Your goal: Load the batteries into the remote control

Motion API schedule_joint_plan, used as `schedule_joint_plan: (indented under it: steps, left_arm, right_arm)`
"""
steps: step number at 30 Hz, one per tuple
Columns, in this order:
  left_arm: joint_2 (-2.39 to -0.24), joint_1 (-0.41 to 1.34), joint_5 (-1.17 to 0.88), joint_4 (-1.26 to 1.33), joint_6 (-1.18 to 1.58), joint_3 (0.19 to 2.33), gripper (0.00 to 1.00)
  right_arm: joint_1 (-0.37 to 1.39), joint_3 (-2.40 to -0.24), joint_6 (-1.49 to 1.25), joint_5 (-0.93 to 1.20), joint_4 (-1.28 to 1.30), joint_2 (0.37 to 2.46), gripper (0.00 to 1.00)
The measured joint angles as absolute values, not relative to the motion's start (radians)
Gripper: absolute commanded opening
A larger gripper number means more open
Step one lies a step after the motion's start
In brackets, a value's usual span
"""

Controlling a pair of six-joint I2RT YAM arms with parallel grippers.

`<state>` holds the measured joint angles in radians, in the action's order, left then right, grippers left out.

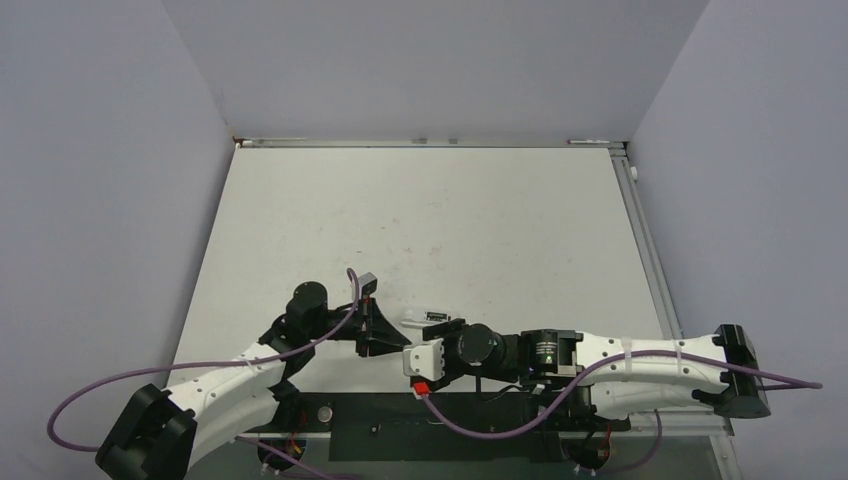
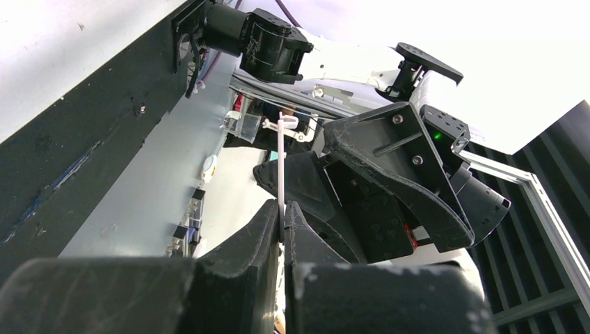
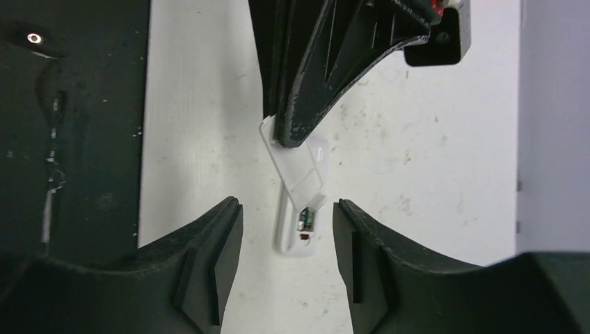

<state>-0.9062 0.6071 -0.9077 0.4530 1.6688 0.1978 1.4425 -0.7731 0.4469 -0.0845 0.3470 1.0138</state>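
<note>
The white remote control (image 3: 286,235) lies on the table with its slot side up. The end of one dark battery (image 3: 304,221) shows in the slot. Over the slot, my left gripper (image 3: 292,136) is shut on a thin white cover piece (image 3: 300,167), which tilts across it. In the left wrist view the cover (image 2: 281,167) is edge-on, pinched between the left gripper's (image 2: 285,211) fingers. My right gripper (image 3: 286,203) hangs open above the remote's near end, holding nothing. From above, the remote (image 1: 433,320) sits between the two wrists.
The dark strip (image 3: 69,139) along the table's near edge lies just left of the remote in the right wrist view. The two arms meet close together near the front of the white table (image 1: 450,230).
</note>
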Motion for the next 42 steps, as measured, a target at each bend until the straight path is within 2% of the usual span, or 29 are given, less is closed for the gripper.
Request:
schedule_joint_plan:
  steps: [4, 6, 8, 10, 11, 13, 16, 20, 22, 25, 27, 32, 38, 42]
  left_arm:
    - [-0.897, 0.607, -0.918, 0.464, 1.685, 0.193, 0.0]
    - [-0.897, 0.607, -0.922, 0.469, 1.694, 0.191, 0.0]
    - [-0.897, 0.607, -0.924, 0.476, 1.703, 0.188, 0.0]
    - [-0.897, 0.605, -0.923, 0.491, 1.719, 0.185, 0.0]
    - [-0.897, 0.603, -0.921, 0.499, 1.725, 0.184, 0.0]
    - [-0.897, 0.598, -0.918, 0.507, 1.737, 0.18, 0.0]
    - [-0.897, 0.596, -0.916, 0.519, 1.755, 0.168, 0.23]
    - [-0.88, 0.592, -0.915, 0.531, 1.764, 0.153, 0.46]
    - [-0.849, 0.581, -0.912, 0.503, 1.736, 0.156, 0.55]
    - [-0.797, 0.558, -0.894, 0.392, 1.638, 0.191, 0.62]
    - [-0.783, 0.543, -0.886, 0.312, 1.562, 0.232, 0.64]
    - [-0.781, 0.48, -0.888, 0.153, 1.342, 0.358, 0.64]
    - [-0.783, 0.464, -0.889, -0.036, 1.097, 0.491, 0.64]
    - [-0.768, 0.464, -0.892, -0.103, 0.981, 0.538, 0.63]
  right_arm:
    - [1.444, -0.771, 0.551, -0.11, 0.29, 1.048, 0.44]
    - [1.447, -0.77, 0.59, -0.121, 0.258, 1.066, 0.37]
    - [1.448, -0.769, 0.622, -0.127, 0.232, 1.086, 0.27]
    - [1.448, -0.768, 0.646, -0.128, 0.222, 1.104, 0.1]
    - [1.448, -0.768, 0.657, -0.13, 0.22, 1.113, 0.09]
    - [1.452, -0.768, 0.676, -0.138, 0.219, 1.124, 0.08]
    - [1.456, -0.759, 0.69, -0.142, 0.21, 1.124, 0.08]
    - [1.456, -0.752, 0.69, -0.144, 0.2, 1.113, 0.08]
    - [1.456, -0.752, 0.673, -0.144, 0.211, 1.088, 0.08]
    - [1.449, -0.761, 0.61, -0.121, 0.265, 1.031, 0.08]
    - [1.427, -0.798, 0.547, -0.061, 0.331, 1.01, 0.08]
    - [1.28, -0.934, 0.369, 0.123, 0.446, 1.039, 0.08]
    - [1.022, -1.058, 0.179, 0.475, 0.564, 1.178, 0.08]
    - [0.952, -1.083, 0.104, 0.67, 0.646, 1.282, 0.08]
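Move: The battery cover is gripped in the left fingertips and juts towards the right hand: its middle lies about 3 cm to the left hand's right, level with it. From the open right hand the cover is some 5 cm left, 2 cm ahead and 1 cm lower. The remote control lies on the table, about 11 cm ahead of the right hand, 4 cm to its left and 16 cm below. Leftward and slightly forward, about 3 cm, the right hand brings its open fingers over the cover's free end and shuts them on it while the left keeps still. The left fingers then open wide and let go, that hand lifting about 5 cm, forward and a little left, rolling some 35 degrees. The right draws back right, rises about 5 cm and swings forward, then dips and comes partly back, rolling some 60 degrees with the cover gripped. ##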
